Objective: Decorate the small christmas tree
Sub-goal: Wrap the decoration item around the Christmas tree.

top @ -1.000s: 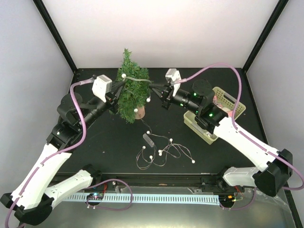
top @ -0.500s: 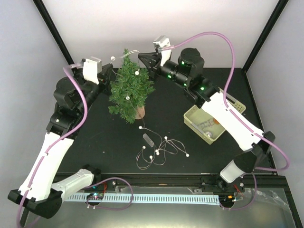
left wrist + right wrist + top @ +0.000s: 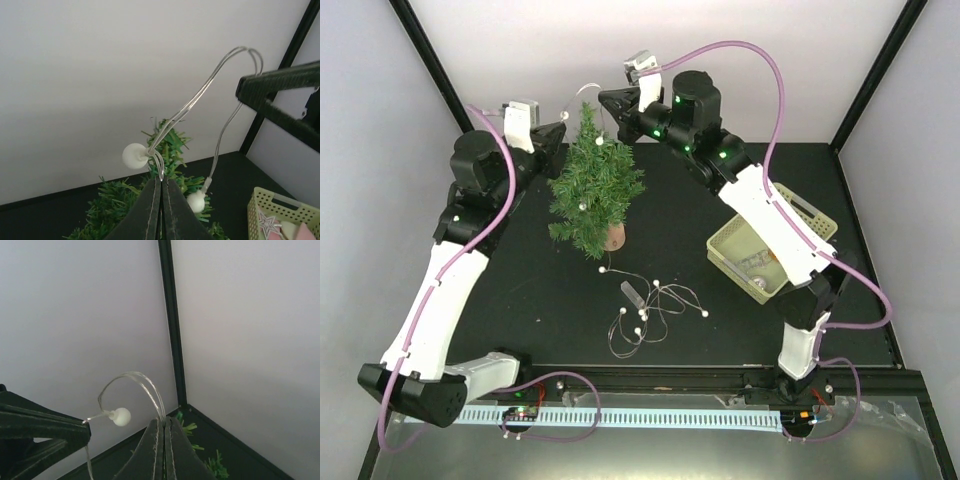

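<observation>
The small christmas tree (image 3: 595,190) stands on its wood stump at the back of the black table, leaning a little. A thin light string with white bulbs arcs over its tip (image 3: 586,90). My left gripper (image 3: 563,128) is just left of the tree top and shut on the wire (image 3: 161,179), with a bulb (image 3: 135,155) beside the jaws. My right gripper (image 3: 603,97) is up at the right of the tip and shut on the same wire (image 3: 164,421). One bulb (image 3: 121,416) hangs between the two grippers. The tree's green needles (image 3: 170,145) sit right behind the left fingers.
The rest of the light string (image 3: 650,315) lies tangled on the table in front of the tree, with its small clear battery box (image 3: 633,295). A pale yellow basket (image 3: 725,243) holding ornaments sits at the right. Black frame posts and white walls stand close behind.
The right gripper has risen and both grippers have moved back, carrying the wire up above the tree tip. The loose string on the table has been drawn slightly toward the tree.
</observation>
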Tool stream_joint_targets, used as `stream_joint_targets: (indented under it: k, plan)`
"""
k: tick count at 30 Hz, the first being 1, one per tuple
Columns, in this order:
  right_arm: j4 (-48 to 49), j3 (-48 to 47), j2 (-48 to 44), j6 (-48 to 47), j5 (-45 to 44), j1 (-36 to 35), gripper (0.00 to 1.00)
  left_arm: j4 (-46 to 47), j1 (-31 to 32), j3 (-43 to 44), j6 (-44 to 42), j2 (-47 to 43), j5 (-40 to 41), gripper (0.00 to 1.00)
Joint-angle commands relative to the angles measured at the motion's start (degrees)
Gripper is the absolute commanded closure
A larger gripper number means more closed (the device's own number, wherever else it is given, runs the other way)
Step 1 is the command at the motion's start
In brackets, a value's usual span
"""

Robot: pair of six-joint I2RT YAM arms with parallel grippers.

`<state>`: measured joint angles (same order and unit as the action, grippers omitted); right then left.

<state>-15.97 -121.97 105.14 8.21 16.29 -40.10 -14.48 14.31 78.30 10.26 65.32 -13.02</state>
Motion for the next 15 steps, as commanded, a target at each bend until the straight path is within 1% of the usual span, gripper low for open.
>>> stream_joint_targets:
  k: [1,7,15]
  plan:
    - [-5.00,-2.91,3.02,4.56,-1.53,1.27,0.99,0.94,-1.56,3.07,4.65,1.45,-2.15,0.99]
    - [-5.60,-3.15,4.37,8.70,-1.25,2.33,0.99,-0.33,-2.58,3.24,7.41,3.12,-2.85,0.98]
    - [-5.16,-3.95,6.76,11.09,-0.13,2.39,0.99,-1.03,-3.57,3.12,10.35,4.75,-4.76,0.98]
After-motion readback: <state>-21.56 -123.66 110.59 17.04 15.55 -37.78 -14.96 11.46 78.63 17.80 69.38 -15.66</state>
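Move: The top of the Christmas tree lies about 5 cm ahead of the right hand, 4 cm to its left and 7 cm below; from the left hand it is some 8 cm ahead, 4 cm to the right and 3 cm lower. A bulb sits by the left fingertips, 1 cm ahead, 1 cm left and 1 cm above them. Another bulb hangs roughly 10 cm under the right hand, level with it fore and aft and 1 cm left. The light string, still pinched in both closed grippers and arched between them, is lowered towards the treetop. The right hand leads, going down about 6 cm and forward 4 cm while tipping down some 15 degrees and slowing to a stop; the left hand eases forward and down more gently, about 2.5 cm each way, tipping down slightly too. ##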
